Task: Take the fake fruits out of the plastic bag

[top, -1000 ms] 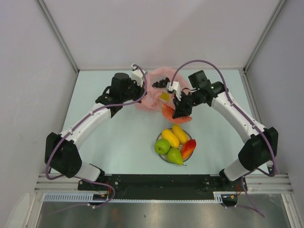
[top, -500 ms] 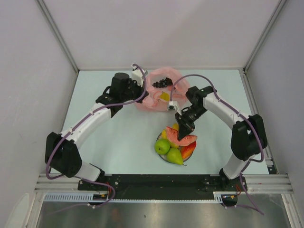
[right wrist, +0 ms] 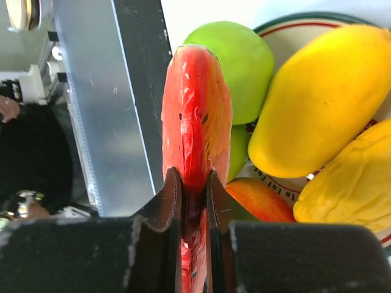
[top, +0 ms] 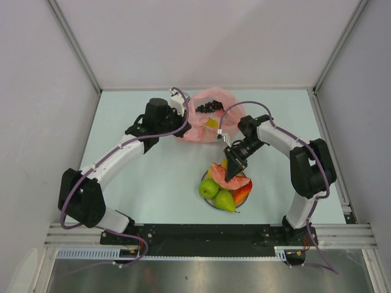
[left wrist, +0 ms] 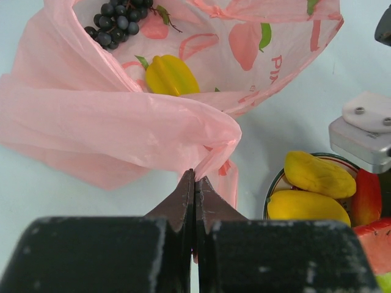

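The pink plastic bag lies at the back of the table, its mouth open. Inside it I see a dark grape bunch and a yellow fruit. My left gripper is shut on a gathered fold of the bag. My right gripper is shut on the red watermelon slice, held on edge just above the fruits on the plate. In the top view the slice hangs over the plate's middle. Under it sit a green apple, a green pear, two yellow mangoes and a red-orange fruit.
The round white plate stands in front of the bag, between the two arms. White walls close in the table on three sides. A metal rail runs along the near edge by the arm bases.
My right gripper has carried the watermelon slice from beside the bag forward to above the plate. The left gripper has kept its hold on the bag and hardly moved.
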Available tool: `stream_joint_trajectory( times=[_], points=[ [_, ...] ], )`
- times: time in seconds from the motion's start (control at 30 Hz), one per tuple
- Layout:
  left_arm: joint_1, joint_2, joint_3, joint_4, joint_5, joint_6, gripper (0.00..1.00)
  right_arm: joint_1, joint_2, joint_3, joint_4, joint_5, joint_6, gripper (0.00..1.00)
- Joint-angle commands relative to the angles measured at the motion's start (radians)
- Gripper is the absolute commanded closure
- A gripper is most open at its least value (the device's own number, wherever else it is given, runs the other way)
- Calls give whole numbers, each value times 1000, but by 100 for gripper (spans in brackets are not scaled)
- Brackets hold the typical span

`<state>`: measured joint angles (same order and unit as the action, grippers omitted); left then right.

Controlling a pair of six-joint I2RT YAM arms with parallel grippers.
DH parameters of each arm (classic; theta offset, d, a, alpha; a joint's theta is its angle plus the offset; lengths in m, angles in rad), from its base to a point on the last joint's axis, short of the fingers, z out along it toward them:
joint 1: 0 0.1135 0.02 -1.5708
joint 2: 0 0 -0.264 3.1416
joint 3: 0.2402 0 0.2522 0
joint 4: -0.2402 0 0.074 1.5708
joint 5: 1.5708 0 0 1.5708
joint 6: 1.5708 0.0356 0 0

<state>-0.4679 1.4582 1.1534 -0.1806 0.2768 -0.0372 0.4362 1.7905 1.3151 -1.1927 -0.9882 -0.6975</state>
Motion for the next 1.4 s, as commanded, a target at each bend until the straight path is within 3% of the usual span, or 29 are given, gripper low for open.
stream_joint_trajectory(
  times=[0.0, 0.27, 0.53, 0.7, 0.77, 0.87, 1.0, 1.03, 1.07, 1.23, 1.37],
  points=[
    [8, -32, -15, 33, 22, -15, 100, -5, 23, -27, 57, -40, 90, 90],
    [8, -47, -18, 29, 24, -7, 100, -8, 44, -37, 58, -29, 98, 86],
    [9, -67, -29, 32, 24, -3, 100, 30, -17, -80, 182, 146, 231, 85],
    [9, -67, -38, 38, 30, -7, 100, 41, -25, -96, 196, 174, 248, 62],
    [9, -67, -40, 43, 30, -9, 100, 41, -26, -96, 193, 175, 248, 48],
    [8, -62, -38, 43, 35, -12, 100, 41, -32, -96, 194, 174, 251, 36],
    [9, -56, -34, 40, 41, -13, 100, 42, -71, -93, 177, 175, 251, 26],
    [9, -55, -31, 41, 41, -13, 100, 42, -78, -91, 170, 180, 248, 20],
    [8, -53, -27, 38, 41, -13, 100, 41, -88, -86, 159, 186, 247, 0],
    [11, -47, -15, 27, 47, -9, 100, 24, -176, -59, 108, 230, 227, 0],
    [14, -45, -6, 17, 48, -3, 100, -7, -226, 59, 119, 237, 242, 0]
  ],
)
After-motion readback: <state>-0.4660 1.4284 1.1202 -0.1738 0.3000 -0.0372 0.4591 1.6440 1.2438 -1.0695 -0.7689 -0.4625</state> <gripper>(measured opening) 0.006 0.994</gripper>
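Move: The right hand still holds the watermelon slice; the plate's middle lies about 4 cm back, 2 cm left and 10 cm below it. On the plate, the green apple is roughly 4 cm back and 8 cm left of the hand, the pear 9 cm back and 2 cm left, and the red fruit 6 cm back and 5 cm right. From the left hand, the plate lies some 21 cm back, 16 cm right and 19 cm below. The right hand lowers the watermelon slice about 4 cm onto the plated fruits, opens wide and rises nearly as far. ##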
